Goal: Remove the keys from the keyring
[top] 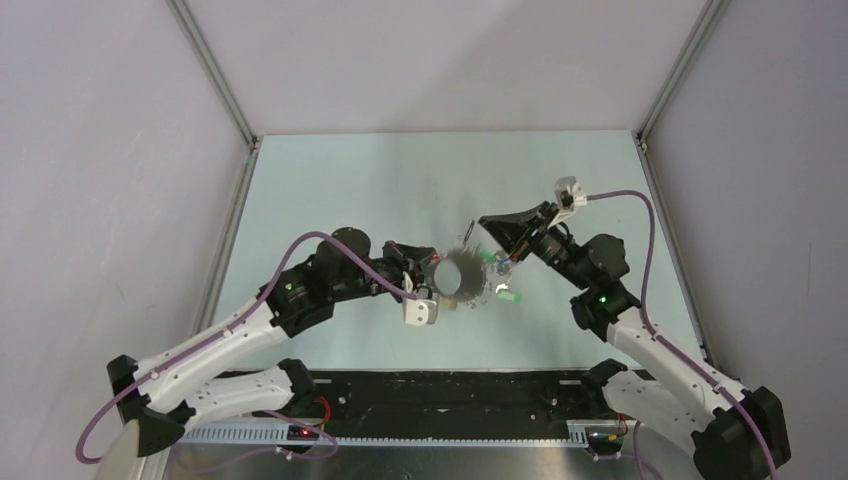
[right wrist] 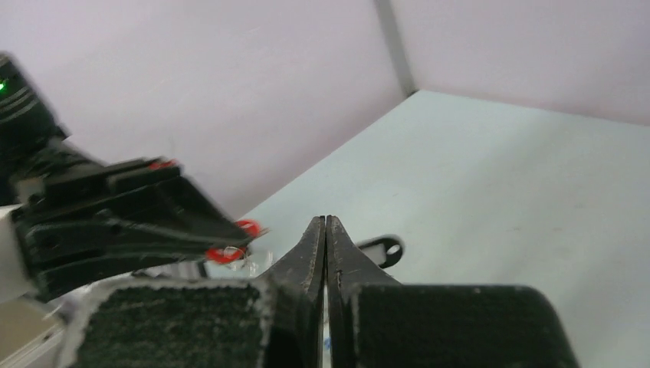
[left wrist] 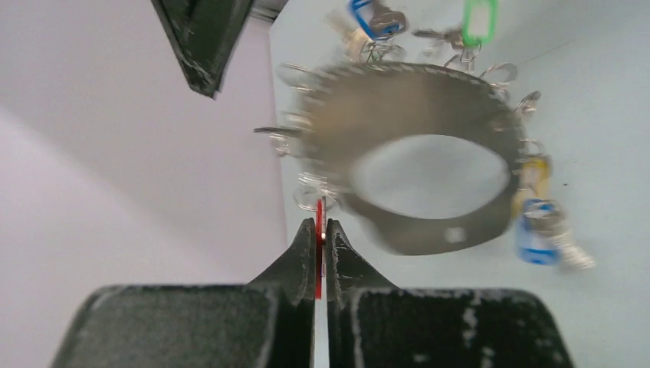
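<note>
The keyring [left wrist: 418, 230], a wide grey metal hoop, hangs blurred just beyond my left gripper [left wrist: 322, 224]; it also shows between both grippers from above [top: 460, 276]. The left gripper is shut on the flat red head of a key [left wrist: 319, 257] linked to the hoop by a small wire ring. Blue [left wrist: 374, 18], green [left wrist: 480, 20], yellow [left wrist: 534, 173] and another blue key [left wrist: 536, 236] dangle round the hoop. My right gripper [right wrist: 326, 222] is shut with nothing visible between its tips, close to the hoop's right side [top: 498, 258].
A green-headed key [top: 510, 296] hangs over the pale table [top: 400, 180] just right of the hoop. A black tag [right wrist: 381, 249] lies behind the right fingers. Grey walls and frame posts enclose the table; the left gripper [right wrist: 228, 244] reaches in at the right wrist view's left.
</note>
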Robot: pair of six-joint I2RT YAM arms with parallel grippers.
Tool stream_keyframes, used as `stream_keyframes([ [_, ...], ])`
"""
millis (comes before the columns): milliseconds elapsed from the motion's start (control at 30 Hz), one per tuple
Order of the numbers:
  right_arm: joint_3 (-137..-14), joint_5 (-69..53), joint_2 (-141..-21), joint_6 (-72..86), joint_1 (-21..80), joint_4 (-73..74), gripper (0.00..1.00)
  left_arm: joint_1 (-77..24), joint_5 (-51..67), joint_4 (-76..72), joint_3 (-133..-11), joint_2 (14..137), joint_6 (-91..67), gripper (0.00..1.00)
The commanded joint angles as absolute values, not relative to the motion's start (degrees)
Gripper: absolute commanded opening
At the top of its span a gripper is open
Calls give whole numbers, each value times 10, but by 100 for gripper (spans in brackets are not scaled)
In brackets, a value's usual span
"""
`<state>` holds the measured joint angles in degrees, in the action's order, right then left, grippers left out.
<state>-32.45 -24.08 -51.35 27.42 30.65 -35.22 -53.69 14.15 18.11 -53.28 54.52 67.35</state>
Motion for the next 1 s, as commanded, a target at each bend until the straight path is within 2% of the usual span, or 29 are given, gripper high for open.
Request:
stream_keyframes([
  [0, -329, -197, -496, 246, 274, -354, 0, -541, 143, 191, -524, 522, 615, 0],
  [267, -329, -357, -532, 220, 266, -411, 1, -541, 168, 189, -534, 512, 653, 0],
  [367, -329, -392, -538, 200, 266, -421, 9, -541, 176, 188, -536, 505, 670, 0],
  [600, -332, -434, -544, 157, 267, -431, 16, -541, 162, 189, -559, 520, 695, 0],
  [767, -332, -477, -547, 115, 278, -421, 31, -541, 161, 189, -577, 538, 698, 0],
  [967, -337, -482, -554, 40, 310, -385, 36, -541, 171, 190, -590, 548, 707, 0],
])
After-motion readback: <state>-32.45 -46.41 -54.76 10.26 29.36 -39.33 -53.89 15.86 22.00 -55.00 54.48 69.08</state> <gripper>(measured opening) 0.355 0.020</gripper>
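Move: From the right hand, which is shut and empty, the small rings hanging at the red tag are about 5 cm back, 5 cm to its left and 5 cm lower. The swinging keyring plate is some 8 cm back, 3 cm left and 10 cm below this hand; a black key fob flies out about 1 cm back, 1 cm left and 4 cm below. The left hand already pinches the red tag, with those rings level fore and aft, about 1 cm to its right and 1 cm down. Forward and to its right for another 2 cm, the right hand then turns back and comes about 5 cm back and 4 cm left, sinking slightly, towards the rings at the left fingertips. It swings some 20 degrees counter-clockwise to point more to the left, rolling as its fingers open about a third. The left hand keeps its pinch on the red tag, dips 2 cm with a small backward shift, then rises again. ##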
